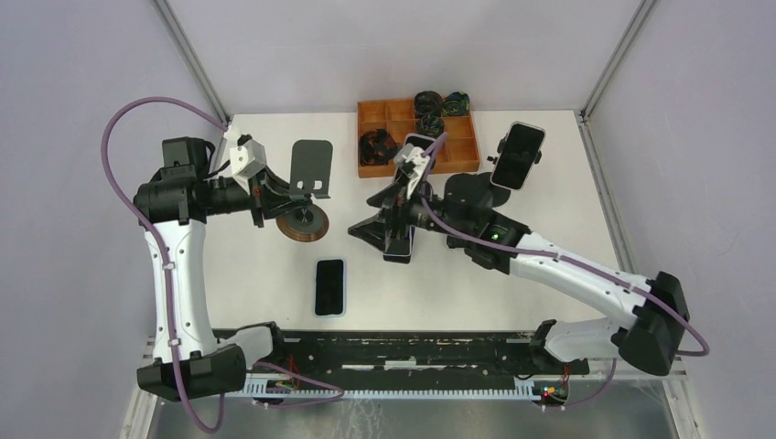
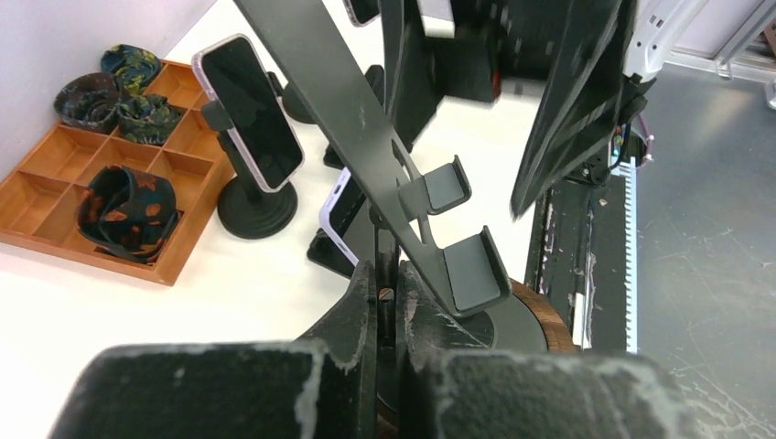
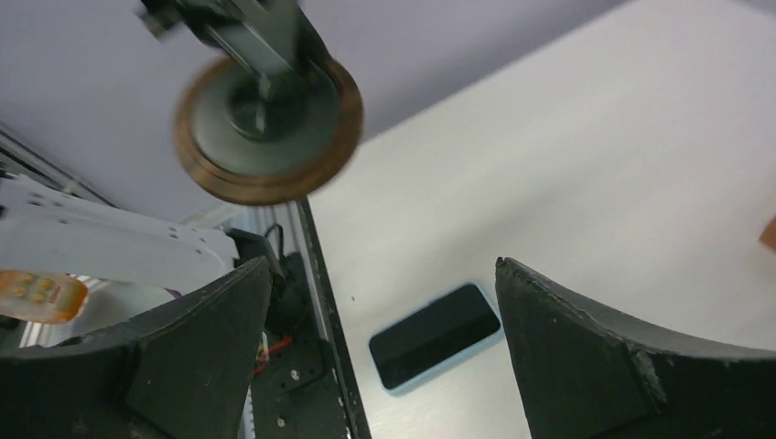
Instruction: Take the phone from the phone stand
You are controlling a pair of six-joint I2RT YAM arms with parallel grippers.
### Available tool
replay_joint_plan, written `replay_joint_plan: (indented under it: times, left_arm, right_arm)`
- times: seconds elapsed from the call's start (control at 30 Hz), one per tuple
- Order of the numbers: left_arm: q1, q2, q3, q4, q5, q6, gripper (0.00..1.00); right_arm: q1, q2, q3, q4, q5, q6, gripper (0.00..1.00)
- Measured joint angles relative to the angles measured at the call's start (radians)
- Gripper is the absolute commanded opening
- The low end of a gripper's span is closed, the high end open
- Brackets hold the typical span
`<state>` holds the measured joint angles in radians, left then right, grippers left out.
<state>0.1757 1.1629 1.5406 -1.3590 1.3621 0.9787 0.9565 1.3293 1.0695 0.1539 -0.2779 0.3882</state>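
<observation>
The phone, black screen in a light-blue case, lies flat on the white table near the front edge. It also shows in the right wrist view. The empty phone stand has a dark back plate with two hooks and a round wooden base. My left gripper is shut on the stand's thin post. The base looks blurred in the right wrist view. My right gripper is open and empty, above the table right of the stand, its jaws wide apart.
A second phone sits on a black stand at the back right, also in the left wrist view. A third phone in a white case stands behind my right wrist. An orange compartment tray with rolled fabric is at the back.
</observation>
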Motion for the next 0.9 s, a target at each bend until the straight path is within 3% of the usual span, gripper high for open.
replay_joint_plan:
  times: [0.2, 0.37, 0.47, 0.53, 0.67, 0.73, 0.8, 0.9]
  left_arm:
    - [-0.016, -0.06, -0.071, -0.006, 0.0, 0.025, 0.02]
    - [-0.087, -0.09, -0.129, -0.06, -0.005, 0.076, 0.02]
    - [-0.135, -0.09, -0.149, -0.081, -0.019, 0.085, 0.02]
    - [-0.152, -0.091, -0.16, -0.091, -0.027, 0.087, 0.02]
    - [-0.16, -0.095, -0.184, -0.098, -0.037, 0.095, 0.02]
    - [-0.161, -0.099, -0.199, -0.101, -0.032, 0.108, 0.09]
    - [-0.167, -0.106, -0.205, -0.102, -0.024, 0.113, 0.3]
    - [-0.168, -0.109, -0.214, -0.097, -0.044, 0.132, 0.65]
  right_arm:
    - [-0.053, -0.08, -0.008, 0.157, -0.145, 0.041, 0.95]
    - [-0.062, 0.003, 0.04, 0.238, -0.239, 0.119, 0.92]
    - [-0.062, 0.044, 0.045, 0.306, -0.277, 0.18, 0.85]
    - [-0.062, 0.061, 0.045, 0.349, -0.298, 0.22, 0.74]
    - [-0.062, 0.069, 0.044, 0.431, -0.325, 0.283, 0.35]
    - [-0.062, 0.069, 0.044, 0.454, -0.326, 0.306, 0.15]
    - [-0.067, 0.073, 0.039, 0.463, -0.328, 0.318, 0.0]
    - [-0.068, 0.073, 0.032, 0.484, -0.367, 0.348, 0.0]
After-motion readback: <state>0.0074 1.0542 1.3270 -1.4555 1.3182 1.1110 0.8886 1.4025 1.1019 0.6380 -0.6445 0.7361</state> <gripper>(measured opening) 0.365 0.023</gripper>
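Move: The left hand already holds the phone stand by its stem, the bare back plate standing about 5 cm above, 2 cm ahead and 2 cm right of it; the right gripper, to which it is brought, is some 11 cm right, 1 cm back and 8 cm lower. From the open right hand the plate lies about 9 cm left, 3 cm ahead and 13 cm up. The removed phone lies 10 cm left, 4 cm back and 26 cm below; the lilac phone on its stand is 6 cm right, 5 cm ahead and 20 cm down. The right hand rises about 9 cm, drawing back a few centimetres, while its fingers tip upward and swing counter-clockwise some 20 degrees each, then shut to pinch the stand's back plate at its right edge. To meet it the left hand carries the stand by its stem about 5 cm back, as far down and some 3 cm right, turning it slightly clockwise, and only at the end, once the right grip is nearly shut, begins to open its own fingers at the stem. ##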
